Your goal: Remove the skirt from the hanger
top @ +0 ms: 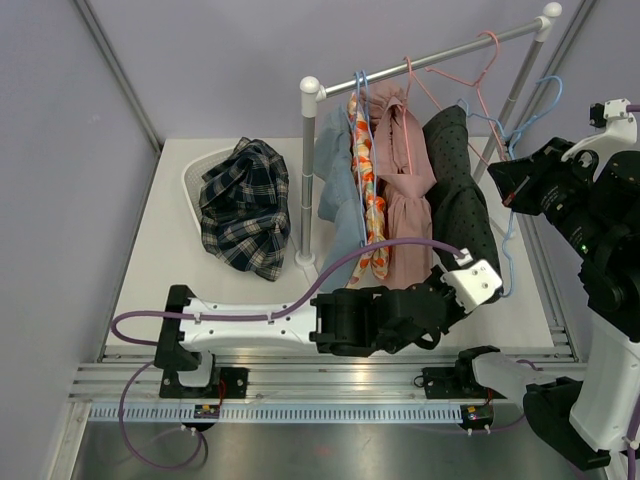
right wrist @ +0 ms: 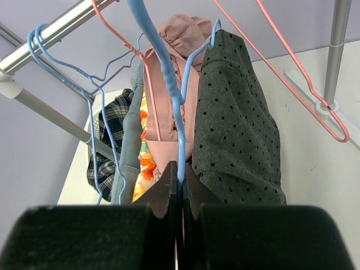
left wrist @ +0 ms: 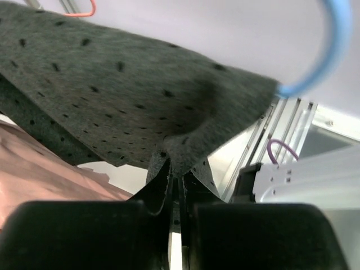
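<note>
The skirt is dark grey with black dots and hangs on a blue hanger at the right of the rail. My left gripper is shut on the skirt's lower hem; in the left wrist view the grey cloth is pinched between the jaws. My right gripper is shut on the blue hanger; in the right wrist view the blue wire runs down into the closed jaws, with the skirt draped to the right.
A rail holds a pink dress, a floral scarf, a blue garment and an empty pink hanger. A white basket at the left holds plaid cloth. The rail's post stands beside it.
</note>
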You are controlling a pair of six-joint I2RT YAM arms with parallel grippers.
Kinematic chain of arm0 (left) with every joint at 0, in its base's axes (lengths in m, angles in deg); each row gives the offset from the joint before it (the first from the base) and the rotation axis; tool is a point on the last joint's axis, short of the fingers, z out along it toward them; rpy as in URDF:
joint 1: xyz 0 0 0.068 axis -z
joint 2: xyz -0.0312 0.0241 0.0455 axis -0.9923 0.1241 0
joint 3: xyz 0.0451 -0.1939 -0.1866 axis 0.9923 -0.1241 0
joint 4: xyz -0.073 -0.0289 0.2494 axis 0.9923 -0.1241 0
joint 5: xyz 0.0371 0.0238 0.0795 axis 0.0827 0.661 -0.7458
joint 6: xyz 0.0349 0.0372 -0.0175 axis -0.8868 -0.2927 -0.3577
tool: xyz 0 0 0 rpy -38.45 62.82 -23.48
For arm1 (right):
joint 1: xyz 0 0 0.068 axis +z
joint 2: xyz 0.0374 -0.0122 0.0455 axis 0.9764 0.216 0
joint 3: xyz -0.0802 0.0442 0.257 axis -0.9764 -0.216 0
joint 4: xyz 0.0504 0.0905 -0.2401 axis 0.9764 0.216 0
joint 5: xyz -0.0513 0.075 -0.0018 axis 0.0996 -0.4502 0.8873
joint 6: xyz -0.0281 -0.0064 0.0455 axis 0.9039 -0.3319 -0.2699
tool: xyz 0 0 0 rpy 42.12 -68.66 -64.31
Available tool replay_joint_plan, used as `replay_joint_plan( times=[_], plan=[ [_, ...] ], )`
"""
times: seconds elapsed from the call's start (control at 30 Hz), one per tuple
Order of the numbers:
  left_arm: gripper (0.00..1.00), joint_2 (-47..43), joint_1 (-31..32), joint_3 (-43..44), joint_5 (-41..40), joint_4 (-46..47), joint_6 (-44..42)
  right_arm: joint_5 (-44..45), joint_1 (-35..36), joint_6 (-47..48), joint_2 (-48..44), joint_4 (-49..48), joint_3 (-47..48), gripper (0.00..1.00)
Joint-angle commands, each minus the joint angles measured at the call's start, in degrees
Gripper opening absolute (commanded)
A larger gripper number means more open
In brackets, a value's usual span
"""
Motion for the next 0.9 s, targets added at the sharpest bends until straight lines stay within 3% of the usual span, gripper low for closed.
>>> replay_joint_plan(
  times=[0.0, 0.17, 0.3, 0.4, 0.6, 0.87],
  plan=[
    [0.00, -2.68, -0.80, -1.83, 1.18, 6.20, 0.00, -2.37, 0.14, -1.35, -1.37, -5.61, 0.93, 0.00],
    [0.00, -6.28, 1.56, -3.85, -1.52, 2.97, 0.62, 0.08, 0.14, -0.04, -1.02, -5.88, 0.93, 0.00],
    [0.00, -12.26, 9.45, -14.28, -8.03, 0.51, 3.06, 2.71, 0.05, 1.72, 0.56, -5.62, 1.63, 0.00],
    [0.00, -13.94, 15.86, -16.42, -12.60, -3.44, 8.07, 5.09, 0.14, 2.60, 1.62, -6.40, 1.19, 0.00],
    [0.00, -9.64, 26.24, -14.67, -15.78, -10.31, 18.09, 9.49, 0.14, 4.80, 7.66, -6.94, 6.79, 0.00],
    [0.00, -4.09, 33.03, -11.32, -12.54, -10.69, 25.75, 11.69, 0.14, 6.65, 14.27, -6.93, 12.17, 0.00]
  ],
)
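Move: The left fingers are already shut on the near end of the dark dotted skirt, whose middle lies about 13 cm ahead and at much the same height. The blue hanger it is coming off, held by the right hand, has its middle some 12 cm ahead, 5 cm right and 13 cm above the left hand. The pink dress hangs about 13 cm ahead and 10 cm left. From the right hand the skirt's middle is some 14 cm below, 4 cm left and 3 cm farther out. Keeping its pinch on the skirt's near end, the left hand waits a beat, then drags it quickly back past the near table edge, some 17 cm, drifting about 6 cm left and 5 cm down, away from the blue hanger. The right hand keeps its grip on the hanger and, a little later, eases forward about 4 cm and slightly down, its fingers tipping a little further down, so the two hands draw apart. ##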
